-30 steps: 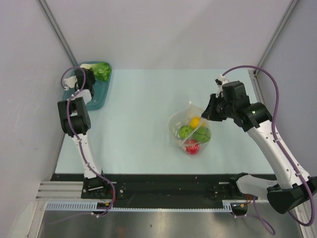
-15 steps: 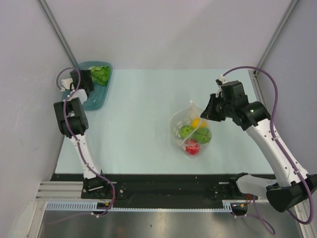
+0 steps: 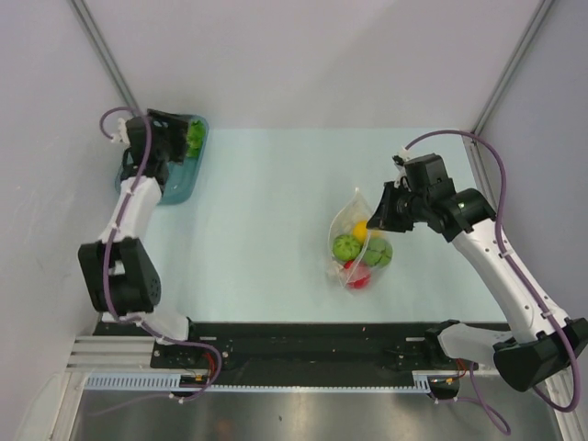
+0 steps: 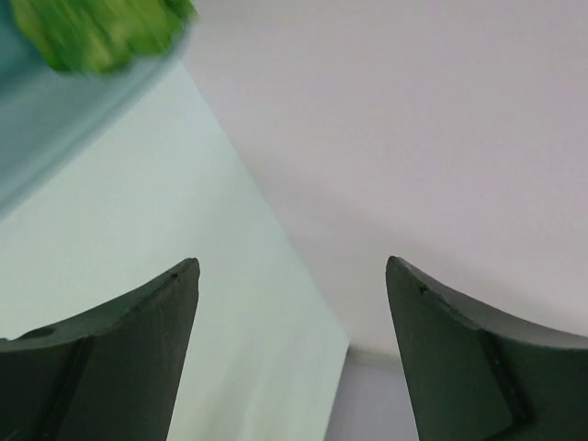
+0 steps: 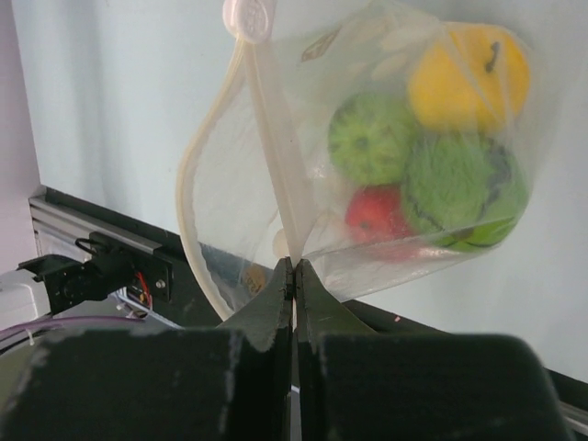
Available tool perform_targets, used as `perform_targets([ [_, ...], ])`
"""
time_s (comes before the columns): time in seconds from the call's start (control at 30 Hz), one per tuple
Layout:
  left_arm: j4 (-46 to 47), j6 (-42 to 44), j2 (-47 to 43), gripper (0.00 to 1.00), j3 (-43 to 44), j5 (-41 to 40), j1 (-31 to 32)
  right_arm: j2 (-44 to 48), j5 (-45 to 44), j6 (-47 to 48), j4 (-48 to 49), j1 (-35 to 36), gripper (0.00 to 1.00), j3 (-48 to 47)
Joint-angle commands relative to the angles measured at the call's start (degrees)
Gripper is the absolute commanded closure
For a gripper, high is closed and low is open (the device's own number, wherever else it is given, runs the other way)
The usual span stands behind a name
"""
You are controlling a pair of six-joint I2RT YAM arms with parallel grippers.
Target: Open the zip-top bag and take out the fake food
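Note:
The clear zip-top bag (image 3: 356, 246) hangs from my right gripper (image 3: 380, 217), its bottom resting on the table. In the right wrist view the jaws (image 5: 294, 267) are shut on the bag's zip strip (image 5: 276, 156), and the bag's mouth gapes open to the left. Inside lie fake food pieces: a yellow fruit (image 5: 469, 78), two green balls (image 5: 372, 138) and a small red piece (image 5: 377, 211). A green lettuce leaf (image 3: 195, 135) lies in the teal tray (image 3: 175, 188). My left gripper (image 3: 182, 138) hovers over that tray, open and empty (image 4: 292, 266), with the blurred lettuce (image 4: 96, 32) ahead.
The teal tray sits at the table's far left corner against the left wall. Grey walls close the table in at the back and sides. The black rail with both arm bases (image 3: 303, 344) runs along the near edge.
My left gripper has opened and left the lettuce in the tray, and the left arm has stretched out over it. My right gripper has kept hold of the bag, which now hangs narrower.

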State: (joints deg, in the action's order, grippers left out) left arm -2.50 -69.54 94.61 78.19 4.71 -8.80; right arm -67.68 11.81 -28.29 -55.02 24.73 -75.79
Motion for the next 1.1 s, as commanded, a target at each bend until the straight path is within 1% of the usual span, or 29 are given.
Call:
perform_targets([
  [0.0,-8.8,14.6,-15.5,0.15,-7.3,1.3,12.4,-1.0,4.2,1.0,2.0,0.8,1.0,-1.8],
  [0.03,-9.9,15.5,-21.0,0.15,-10.4,1.0,14.3,-1.8,4.4,1.5,1.7,1.6,1.0,-2.6],
  [0.07,-10.5,16.9,-23.7,0.15,-12.3,0.4,18.6,-2.0,4.4,2.2,1.7,2.0,1.0,-2.7],
  [0.1,-10.3,17.5,-26.9,0.15,-14.5,-0.2,21.0,-2.2,4.4,3.1,1.7,2.2,1.0,-2.5],
  [0.13,-10.0,17.7,-32.1,0.15,-18.8,-0.9,23.3,-2.4,4.4,3.3,1.7,2.4,1.0,-2.4],
  [0.17,-9.5,17.6,-34.7,0.15,-21.0,-0.8,28.0,-2.4,4.5,3.5,1.6,3.0,1.0,-2.3],
  [0.23,-9.1,17.1,-38.3,0.15,-24.6,0.0,32.9,-2.5,5.0,3.2,1.3,3.6,1.0,-2.3],
  [0.27,-9.3,17.6,-40.7,0.17,-24.9,0.1,37.6,-2.5,5.3,2.8,1.5,4.4,1.0,-2.3],
  [0.3,-10.9,17.9,-41.3,0.18,-24.7,-0.3,39.9,-2.4,5.4,2.4,1.5,4.9,1.0,-2.3],
  [0.33,-10.9,19.0,-42.1,0.21,-24.0,-1.1,44.6,-2.3,5.3,2.0,1.7,5.3,1.0,-2.3],
  [0.4,-9.0,20.7,-42.9,0.26,-23.2,-3.1,49.7,-2.1,5.1,1.7,1.8,6.4,1.0,-1.6],
  [0.43,-8.4,21.5,-42.5,0.31,-22.1,-4.3,54.5,-2.0,5.2,1.4,1.9,6.5,1.0,-1.4],
  [0.47,-8.3,22.4,-41.8,0.35,-21.2,-4.6,56.4,-1.8,6.1,1.3,1.9,6.6,1.0,-1.4],
  [0.5,-8.9,22.4,-39.2,0.39,-20.2,-6.5,57.9,-1.8,6.3,1.3,1.9,6.6,1.0,-2.0],
  [0.53,-9.1,22.3,-38.0,0.48,-18.6,-7.4,60.9,-1.8,6.3,1.6,1.6,6.6,1.0,-2.5],
  [0.6,-9.4,22.3,-34.5,0.56,-17.7,-10.2,63.0,-2.4,6.3,2.2,1.2,6.5,1.0,-4.1],
  [0.63,-9.4,22.5,-33.1,0.62,-16.5,-10.6,64.3,-2.7,6.5,2.4,0.8,6.5,1.0,-5.5],
  [0.73,-12.3,24.1,-29.2,0.71,-13.7,-13.3,67.0,-3.7,8.3,2.3,0.9,5.8,1.0,-6.9],
  [0.9,-13.2,27.1,-24.3,0.78,-11.8,-14.5,69.0,-3.1,15.2,-1.1,4.7,3.4,1.0,-5.0],
  [0.93,-13.6,28.1,-22.6,0.81,-11.3,-14.4,69.4,-2.7,16.2,-1.7,5.2,2.3,1.0,-4.7],
  [0.97,-13.8,29.0,-21.7,0.82,-10.9,-14.3,69.6,-2.7,18.8,-1.9,5.5,1.6,1.0,-4.2],
  [1.07,-18.2,30.9,-17.7,0.84,-7.6,-15.4,69.9,-3.2,24.3,-3.2,6.9,-0.5,1.0,-3.9],
])
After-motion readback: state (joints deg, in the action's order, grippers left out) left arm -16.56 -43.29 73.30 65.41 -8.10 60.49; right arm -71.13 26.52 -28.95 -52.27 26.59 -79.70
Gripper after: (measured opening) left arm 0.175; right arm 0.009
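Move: Out by the tray, the left hand holds nothing. The zip-top bag's open mouth lies some 24 cm back from it, 42 cm to its right and about 6 cm lower. From the right hand, which already grips the bag's rim, the mouth is about 4 cm ahead, 5 cm left and 4 cm below. Inside, 14 to 15 cm below that hand, the yellow fruit sits 7 cm ahead and 1 cm right, the round green one 2 cm ahead and 4 cm left, the red one 3 cm back and 1 cm left. Sweeping away from the tray, the left hand travels about 39 cm right and 32 cm back to the bag's mouth, rising about 5 cm, then sinking at the end. Its wrist swings some 65 degrees clockwise and rolls left side up; its wide-open fingers close to a narrow gap. The right hand keeps its pinch on the rim, drawing it 5 cm left, then lifting it about 3 cm. ##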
